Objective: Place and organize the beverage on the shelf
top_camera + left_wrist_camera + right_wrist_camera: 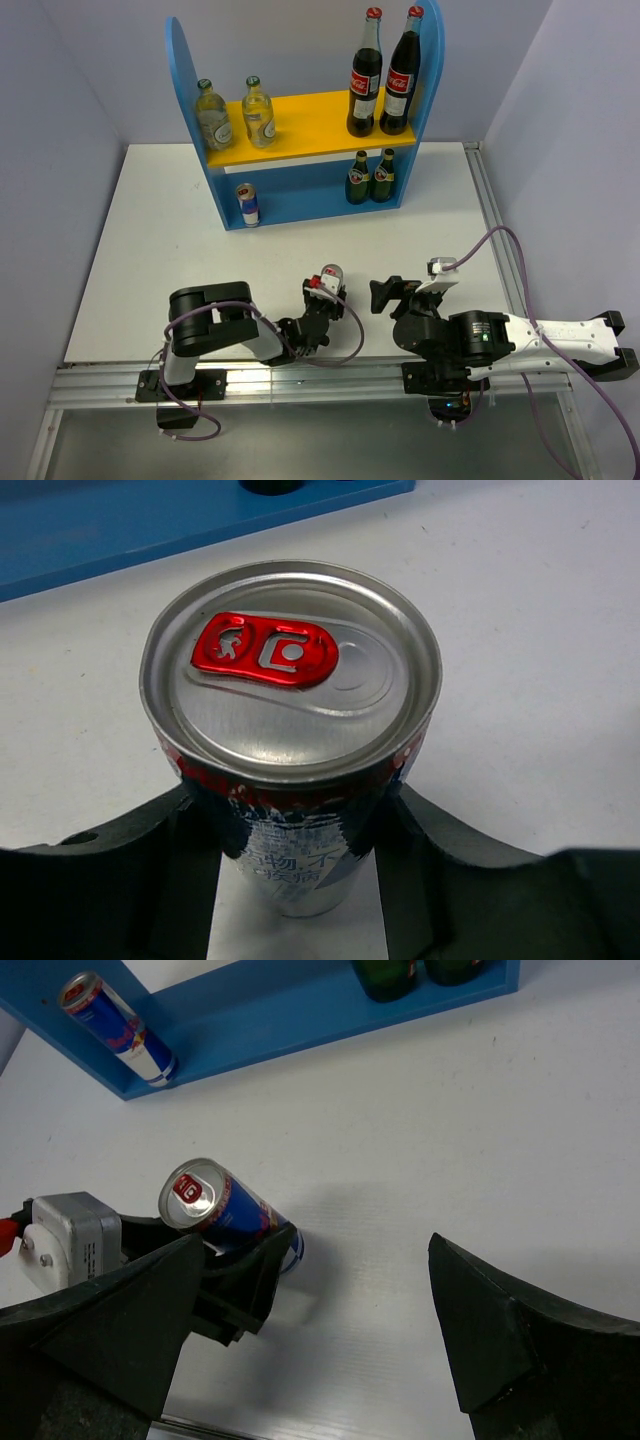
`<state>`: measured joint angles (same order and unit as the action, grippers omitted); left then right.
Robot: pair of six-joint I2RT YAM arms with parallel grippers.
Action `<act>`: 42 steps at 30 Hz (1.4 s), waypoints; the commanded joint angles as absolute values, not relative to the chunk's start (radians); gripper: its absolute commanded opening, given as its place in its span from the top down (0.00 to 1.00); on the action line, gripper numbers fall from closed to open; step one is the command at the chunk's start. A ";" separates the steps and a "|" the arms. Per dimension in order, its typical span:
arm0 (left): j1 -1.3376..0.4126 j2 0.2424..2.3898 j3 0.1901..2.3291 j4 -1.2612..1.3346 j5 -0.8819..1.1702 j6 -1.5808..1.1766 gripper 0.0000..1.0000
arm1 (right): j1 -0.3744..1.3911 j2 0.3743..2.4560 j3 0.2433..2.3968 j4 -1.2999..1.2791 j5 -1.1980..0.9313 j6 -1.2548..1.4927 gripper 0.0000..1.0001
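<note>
My left gripper (325, 293) is shut on a slim blue-silver can (330, 277) with a red tab, held upright at the table's near middle; I cannot tell if it touches the table. In the left wrist view both fingers (185, 865) press the can (290, 680). My right gripper (388, 292) is open and empty just right of it; its view shows the held can (225, 1210). The blue shelf (190, 70) stands at the back. Its yellow board (310, 115) carries two green-capped clear bottles (212, 115) and two cola bottles (366, 75). A second can (248, 204) stands on the base.
Two small dark green bottles (370, 177) stand on the shelf's base at the right, also in the right wrist view (385, 972). A metal rail (300, 380) runs along the table's near edge. A purple cable (520, 260) loops over the right arm.
</note>
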<state>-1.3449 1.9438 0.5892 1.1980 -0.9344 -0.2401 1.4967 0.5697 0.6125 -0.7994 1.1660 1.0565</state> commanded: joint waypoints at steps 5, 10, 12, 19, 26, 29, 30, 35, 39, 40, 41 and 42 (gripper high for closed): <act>-1.273 1.887 0.608 1.207 -1.006 -0.207 1.00 | 1.505 0.549 0.614 -0.773 1.200 1.058 0.00; -1.108 1.807 0.591 1.147 -0.942 -0.244 1.00 | 1.506 0.535 0.609 -0.765 1.200 1.054 0.00; -1.039 1.778 0.594 1.143 -0.897 -0.239 1.00 | 1.506 0.531 0.607 -0.762 1.198 1.048 0.00; -0.884 1.795 0.702 1.138 -0.776 -0.184 1.00 | 1.506 0.522 0.603 -0.752 1.197 1.038 0.00; -0.790 1.878 0.793 1.155 -0.743 -0.181 1.00 | 1.506 0.515 0.600 -0.746 1.195 1.034 0.00; -0.766 1.901 0.848 1.092 -0.767 -0.189 1.00 | 1.506 0.512 0.597 -0.741 1.193 1.026 0.00; -0.759 1.905 0.857 1.094 -0.767 -0.184 1.00 | 1.506 0.514 0.597 -0.738 1.193 1.023 0.00; -0.730 1.940 0.916 1.052 -0.781 -0.144 1.00 | 1.506 0.514 0.595 -0.729 1.192 1.016 0.00; -0.706 1.953 0.956 0.988 -0.756 -0.144 1.00 | 1.506 0.512 0.594 -0.723 1.190 1.006 0.00; -0.698 1.956 0.962 0.973 -0.753 -0.152 1.00 | 1.506 0.512 0.594 -0.723 1.189 1.008 0.00; -0.683 1.954 0.965 0.957 -0.741 -0.159 1.00 | 1.506 0.512 0.592 -0.721 1.190 1.005 0.00; -0.674 1.951 0.972 0.936 -0.735 -0.175 1.00 | 1.506 0.511 0.592 -0.719 1.189 1.005 0.00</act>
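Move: The left hand already grips the last energy can; its place on the lower shelf, right of the standing can, is about 24 cm ahead and 14 cm left. The standing can is 24 cm ahead and 22 cm left; the nearer green bottle is 26 cm ahead, 7 cm right; the farther one as far ahead, 14 cm right. From the right hand that place lies some 25 cm ahead, 31 cm left and 12 cm below. Left hand keeps its grip, carrying the can 23 cm forward and 13 cm left to the shelf, turning 25 degrees counter-clockwise. ##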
